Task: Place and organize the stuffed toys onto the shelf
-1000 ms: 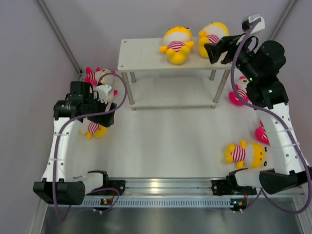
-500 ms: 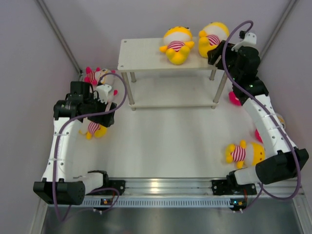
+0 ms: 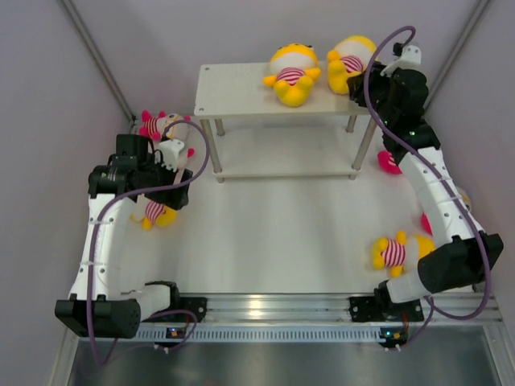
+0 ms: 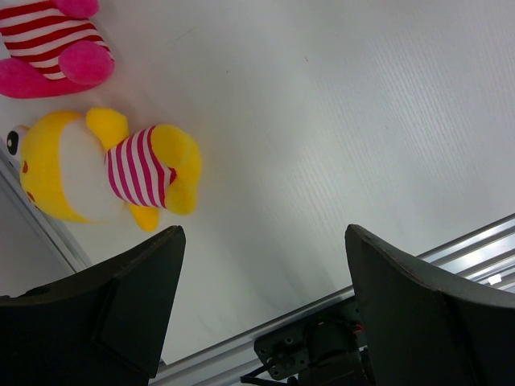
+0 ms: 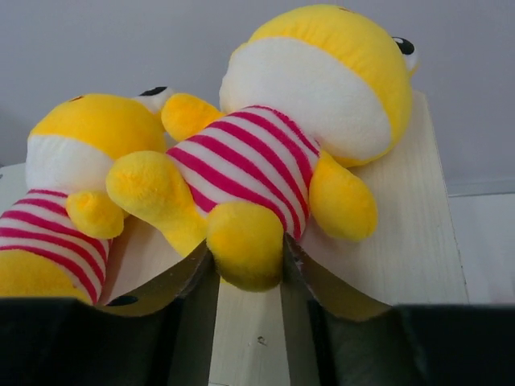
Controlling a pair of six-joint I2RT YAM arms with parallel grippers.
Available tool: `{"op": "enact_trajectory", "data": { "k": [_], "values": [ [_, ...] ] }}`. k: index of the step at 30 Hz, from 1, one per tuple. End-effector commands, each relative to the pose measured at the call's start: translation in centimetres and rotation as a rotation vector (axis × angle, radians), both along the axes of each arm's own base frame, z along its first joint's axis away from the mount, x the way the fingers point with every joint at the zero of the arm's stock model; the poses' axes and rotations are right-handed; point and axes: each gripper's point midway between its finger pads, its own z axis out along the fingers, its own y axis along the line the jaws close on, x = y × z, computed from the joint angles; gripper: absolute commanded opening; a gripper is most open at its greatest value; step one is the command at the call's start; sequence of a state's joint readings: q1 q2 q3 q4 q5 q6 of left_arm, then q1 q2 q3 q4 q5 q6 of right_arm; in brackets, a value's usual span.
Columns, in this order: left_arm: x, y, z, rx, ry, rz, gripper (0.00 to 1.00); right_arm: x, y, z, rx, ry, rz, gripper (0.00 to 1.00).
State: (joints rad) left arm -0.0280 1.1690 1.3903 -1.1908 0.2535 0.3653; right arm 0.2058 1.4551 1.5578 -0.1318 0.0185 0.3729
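The shelf [image 3: 233, 92] stands at the back with two yellow stuffed toys lying on its top board. My right gripper [image 3: 356, 80] is at the board's right end, its jaws pressed on both sides of a foot [image 5: 245, 241] of the right yellow toy [image 5: 306, 121]. The other yellow toy [image 5: 76, 177] lies just left of it. My left gripper [image 4: 261, 265] hangs open over the table with nothing between its fingers. A yellow toy [image 4: 105, 173] and a pink-limbed toy [image 4: 52, 48] lie on the table beyond it.
Another yellow toy [image 3: 402, 252] lies near the right arm's base. Pink-limbed toys lie by the shelf's right legs [image 3: 392, 157] and at the right edge [image 3: 428, 221], partly hidden by the arm. The shelf's lower board [image 3: 282, 169] is bare.
My right arm has drawn in to the shelf's right end, and its jaws have closed from wide onto the yellow toy's foot. The left arm has not moved.
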Motion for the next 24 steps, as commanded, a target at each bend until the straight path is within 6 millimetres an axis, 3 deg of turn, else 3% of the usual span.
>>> {"op": "enact_trajectory", "data": {
  "k": [1, 4, 7, 13, 14, 21, 24],
  "values": [
    [-0.8, 0.1, 0.5, -0.003, -0.009, 0.002, 0.87, -0.4, -0.3, 4.7, -0.036, -0.133, 0.048, 0.31],
    [-0.9, 0.0, 0.5, -0.003, -0.008, 0.0, 0.87, -1.0, 0.3, 4.6, -0.095, -0.14, 0.137, 0.18],
    [-0.8, 0.1, 0.7, -0.001, -0.014, 0.002, 0.87, -2.0, 0.4, 4.1, -0.184, -0.148, 0.24, 0.1],
    [-0.6, 0.3, 0.7, 0.009, -0.009, 0.007, 0.87, -4.7, -0.2, 1.7, -0.374, -0.102, 0.487, 0.09],
    [-0.6, 0.3, 0.8, 0.01, -0.012, 0.008, 0.87, -4.6, -1.2, 1.3, -0.379, -0.084, 0.483, 0.09],
    [-0.7, 0.2, 1.0, -0.001, -0.015, 0.013, 0.87, -5.8, -0.3, 0.0, -0.455, -0.04, 0.665, 0.08],
    [-0.6, 0.2, 1.1, 0.002, -0.019, 0.016, 0.87, -5.0, -0.9, -0.2, -0.477, -0.043, 0.626, 0.09]
  ]
}}
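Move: One foot of the right yellow toy on the shelf top is already between my right fingers; the toy's middle lies about 8 cm ahead, level sideways and some 3 cm up. The left yellow toy sits roughly 16 cm to my left and 5 cm ahead. The shelf's near right corner is about 6 cm back, 8 cm right and 5 cm below. From my left hand, the right yellow toy is some 30 cm ahead, 45 cm right and 18 cm higher. I close my right fingers the rest of the way, squeezing the right yellow toy's foot in a pinch, and drag it about 4 cm back towards the shelf's near edge, edging slightly right. Meanwhile my wrist swings some 30 degrees counter-clockwise and rolls about 25 degrees, left side down, and I keep the foot pinched. ##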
